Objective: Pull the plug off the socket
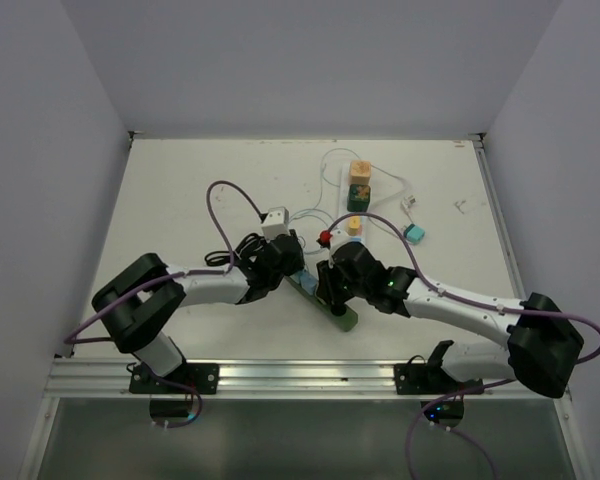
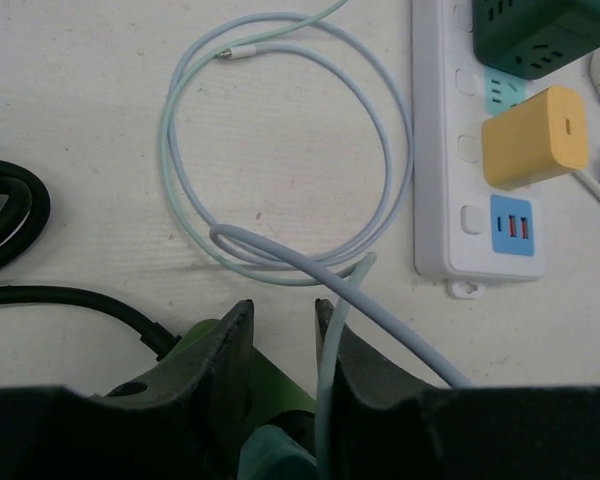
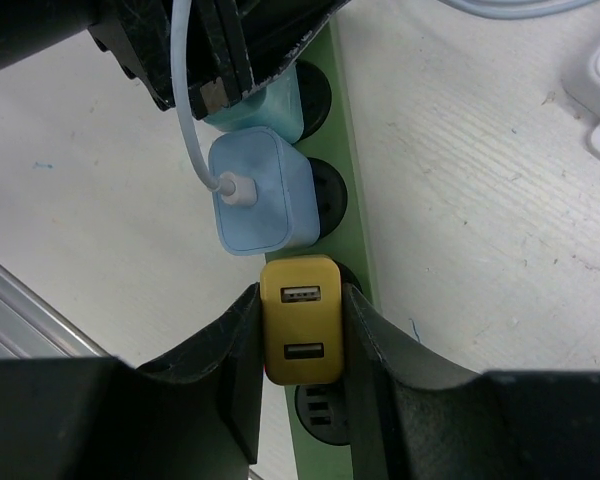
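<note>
A green socket strip (image 3: 352, 225) lies slanted on the table between the two arms. Three plugs sit in it in a row: a teal one (image 3: 272, 108), a light blue one (image 3: 262, 205) with a white cable, and a yellow plug (image 3: 300, 322) with two USB ports. My right gripper (image 3: 300, 290) is shut on the yellow plug, one finger on each side of it. My left gripper (image 2: 283, 310) has its fingers on either side of the teal plug at the strip's far end (image 2: 280, 390). In the top view, both grippers (image 1: 292, 262) (image 1: 330, 288) meet over the strip (image 1: 342, 320).
A white power strip (image 2: 445, 150) lies beyond, carrying a yellow charger (image 2: 533, 137) and a green cube adapter (image 2: 540, 35). A pale cable loop (image 2: 280, 150) and a black cord (image 2: 60, 295) lie near the left gripper. A white adapter (image 1: 276, 222) and a small teal piece (image 1: 414, 233) rest farther out.
</note>
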### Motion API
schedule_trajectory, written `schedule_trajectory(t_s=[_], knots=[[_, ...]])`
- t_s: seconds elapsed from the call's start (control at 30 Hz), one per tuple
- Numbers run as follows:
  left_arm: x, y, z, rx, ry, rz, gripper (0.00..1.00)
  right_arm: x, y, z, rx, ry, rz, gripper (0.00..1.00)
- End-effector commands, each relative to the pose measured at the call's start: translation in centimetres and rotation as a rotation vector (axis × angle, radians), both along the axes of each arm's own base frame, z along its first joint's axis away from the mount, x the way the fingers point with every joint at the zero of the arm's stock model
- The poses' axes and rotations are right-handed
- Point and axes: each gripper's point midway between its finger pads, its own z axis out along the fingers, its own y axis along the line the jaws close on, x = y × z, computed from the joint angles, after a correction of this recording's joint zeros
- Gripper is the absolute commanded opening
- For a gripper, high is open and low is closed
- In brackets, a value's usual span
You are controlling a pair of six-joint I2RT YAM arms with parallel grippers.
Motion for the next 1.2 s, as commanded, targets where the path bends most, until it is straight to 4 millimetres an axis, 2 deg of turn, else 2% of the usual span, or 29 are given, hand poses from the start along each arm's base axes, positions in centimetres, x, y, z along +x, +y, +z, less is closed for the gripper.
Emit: schedule_trajectory(t_s=[0.0, 0.07, 0.1, 0.17, 0.37, 0.5, 0.7, 0.77, 0.8, 0.87, 0.9, 0.93, 0.97, 1.07, 1.17], knots=[[-6.8, 8.5, -7.6, 0.451, 0.304, -0.066, 0.39, 4.9, 1.0, 4.5, 0.083, -0.180, -0.136, 0.00], [-6.3, 8.2, -5.9, 0.435, 0.277, -0.066, 0.55, 4.8, 1.0, 4.2, 0.070, -0.175, -0.129, 0.00], [-5.9, 8.0, -5.0, 0.427, 0.266, -0.065, 0.68, 4.8, 1.0, 4.1, 0.066, -0.175, -0.130, 0.00], [-4.8, 7.6, -2.9, 0.395, 0.232, -0.065, 0.78, 4.8, 0.9, 3.9, 0.062, -0.173, -0.130, 0.00], [-3.4, 7.8, 1.6, 0.346, 0.176, -0.057, 0.90, 5.0, 0.7, 3.6, 0.053, -0.166, -0.156, 0.00], [-4.0, 7.2, 4.1, 0.262, 0.147, -0.107, 0.95, 5.1, 1.1, 2.8, 0.029, -0.145, -0.152, 0.00], [-5.4, 7.7, 6.3, 0.201, 0.128, -0.132, 0.98, 5.4, 1.7, 2.0, 0.035, -0.134, -0.146, 0.00], [-6.1, 8.2, 6.3, 0.186, 0.136, -0.129, 0.98, 5.5, 1.9, 2.2, 0.039, -0.134, -0.146, 0.00], [-6.6, 7.9, 7.0, 0.145, 0.124, -0.153, 0.98, 5.5, 2.0, 2.2, 0.042, -0.132, -0.145, 0.00], [-7.6, 7.5, 6.9, 0.089, 0.122, -0.182, 0.97, 5.6, 2.5, 2.7, 0.062, -0.126, -0.148, 0.00], [-9.1, 7.4, 5.3, 0.064, 0.158, -0.230, 0.96, 5.6, 2.7, 2.9, 0.072, -0.122, -0.148, 0.00], [-9.2, 6.4, 6.5, -0.014, 0.102, -0.267, 0.96, 5.6, 3.0, 3.3, 0.093, -0.118, -0.149, 0.00], [-9.7, 6.0, 6.4, -0.057, 0.097, -0.284, 0.95, 5.5, 3.4, 3.5, 0.107, -0.111, -0.142, 0.00], [-11.5, 5.2, 4.8, -0.123, 0.105, -0.343, 0.95, 5.1, 4.3, 4.4, 0.106, -0.129, -0.126, 0.00], [-12.1, 4.1, 4.1, -0.119, 0.120, -0.374, 0.94, 4.2, 5.6, 5.3, 0.069, -0.166, -0.078, 0.00]])
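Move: I start with my left fingers around the teal plug near the far end of the green socket. The socket's middle, carrying the blue plug, lies about 5 cm back and 4 cm to that hand's right, its body some 4 cm below; the yellow plug is 8 cm back, 6 cm right. The yellow plug sits between my right fingers, with the blue plug about 4 cm ahead and 3 cm left of that hand. I open my left fingers wide and let go of the teal plug, draw that hand off to the left and up about 7 cm, then swing it back and down over bare table beside the socket, ending some 12 cm farther back and turned clockwise. My right hand keeps its pinch on the yellow plug and eases about 4 cm forward and left. ##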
